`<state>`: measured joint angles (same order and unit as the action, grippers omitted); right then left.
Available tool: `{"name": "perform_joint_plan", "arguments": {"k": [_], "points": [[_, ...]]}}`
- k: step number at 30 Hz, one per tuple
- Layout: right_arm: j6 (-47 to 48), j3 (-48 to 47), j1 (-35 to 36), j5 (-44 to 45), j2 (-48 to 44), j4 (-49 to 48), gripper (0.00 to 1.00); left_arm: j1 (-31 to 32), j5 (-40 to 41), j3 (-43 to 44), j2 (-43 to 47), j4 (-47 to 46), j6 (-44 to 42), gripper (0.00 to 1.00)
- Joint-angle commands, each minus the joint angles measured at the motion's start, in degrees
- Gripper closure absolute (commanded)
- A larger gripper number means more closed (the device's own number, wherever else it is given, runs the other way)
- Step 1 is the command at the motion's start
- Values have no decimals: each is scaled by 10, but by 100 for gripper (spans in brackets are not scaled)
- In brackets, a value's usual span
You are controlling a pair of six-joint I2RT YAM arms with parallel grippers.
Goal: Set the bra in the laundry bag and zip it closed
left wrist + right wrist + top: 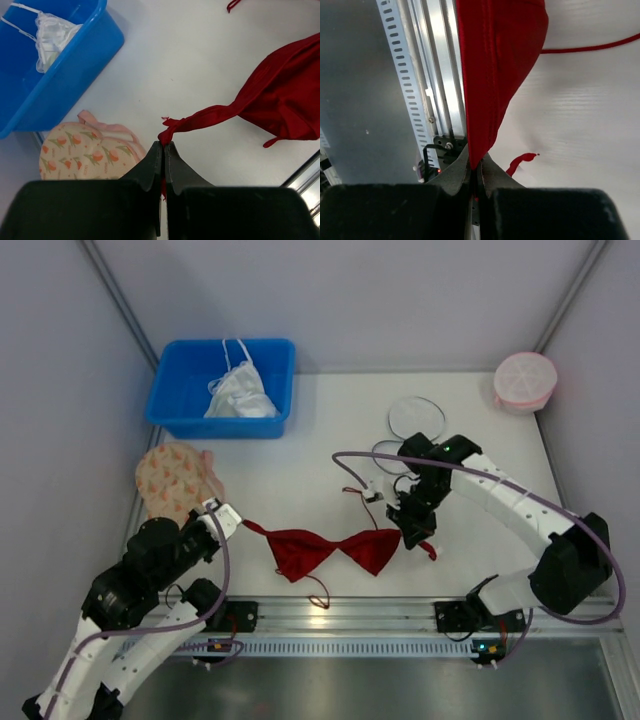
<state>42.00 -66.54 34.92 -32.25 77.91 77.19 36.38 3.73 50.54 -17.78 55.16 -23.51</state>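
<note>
The dark-red bra (pixel 335 550) hangs stretched between both grippers over the table's near middle. My left gripper (pixel 230 521) is shut on its left end, where the bunched red fabric is pinched at the fingertips (pixel 164 145) and the bra (pixel 285 100) trails off to the right. My right gripper (pixel 412 536) is shut on the right cup, and in the right wrist view the bra (pixel 495 60) rises from between the shut fingers of the gripper (pixel 475 164). The laundry bag (pixel 417 417), round translucent white mesh with a dark rim, lies behind the right arm.
A blue bin (pixel 170 390) holding a white garment (pixel 240 395) stands at the back left. A beige patterned disc (pixel 178 480) lies by the left gripper. A pink round mesh bag (pixel 525 380) sits at the back right. An aluminium rail (pixel 340 615) runs along the near edge.
</note>
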Motion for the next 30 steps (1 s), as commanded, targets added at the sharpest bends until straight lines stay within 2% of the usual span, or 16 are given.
{"name": "perform_joint_plan", "arguments": {"k": [1, 5, 9, 15, 19, 24, 30], "points": [[30, -70, 8, -13, 9, 15, 100, -3, 29, -19, -10, -69, 0, 100], [19, -100, 6, 39, -23, -10, 100, -3, 19, -8, -38, -115, -1, 100], [-23, -142, 4, 106, -108, -55, 100, -3, 38, 19, -59, -167, -12, 100], [-52, -217, 5, 139, -188, -65, 100, -10, 19, 104, -77, -183, -29, 100], [-42, -246, 5, 113, -233, -58, 100, -23, -17, 165, -68, -151, -43, 100], [-37, -237, 6, 48, -304, -68, 100, -43, -35, 209, -59, -132, -48, 100], [-25, -179, 7, 31, -307, -79, 100, -78, -133, 164, -27, -124, -57, 100]]}}
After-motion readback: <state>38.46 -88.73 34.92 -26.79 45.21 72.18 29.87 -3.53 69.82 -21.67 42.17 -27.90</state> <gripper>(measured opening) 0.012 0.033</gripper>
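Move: The bra hangs between the two closed grippers, its middle roughly 14 cm to the right hand's left, level with it and 4 cm below. The open laundry bag lies about 26 cm straight ahead of the right hand and 13 cm lower. From the left hand that bag is some 24 cm ahead and 36 cm to the right, 23 cm below, and the flowered bag about 19 cm ahead, 18 cm left and 22 cm below. The bra, still pinched at both ends, is carried first a little forward, 4 to 5 cm, and then swept up by both hands together, about 18 cm on the left and 22 cm on the right, easing back 5 or 6 cm as it climbs. The left fingers tip up some 25 degrees; the right fingers swing from steeply down to mostly leftward. ##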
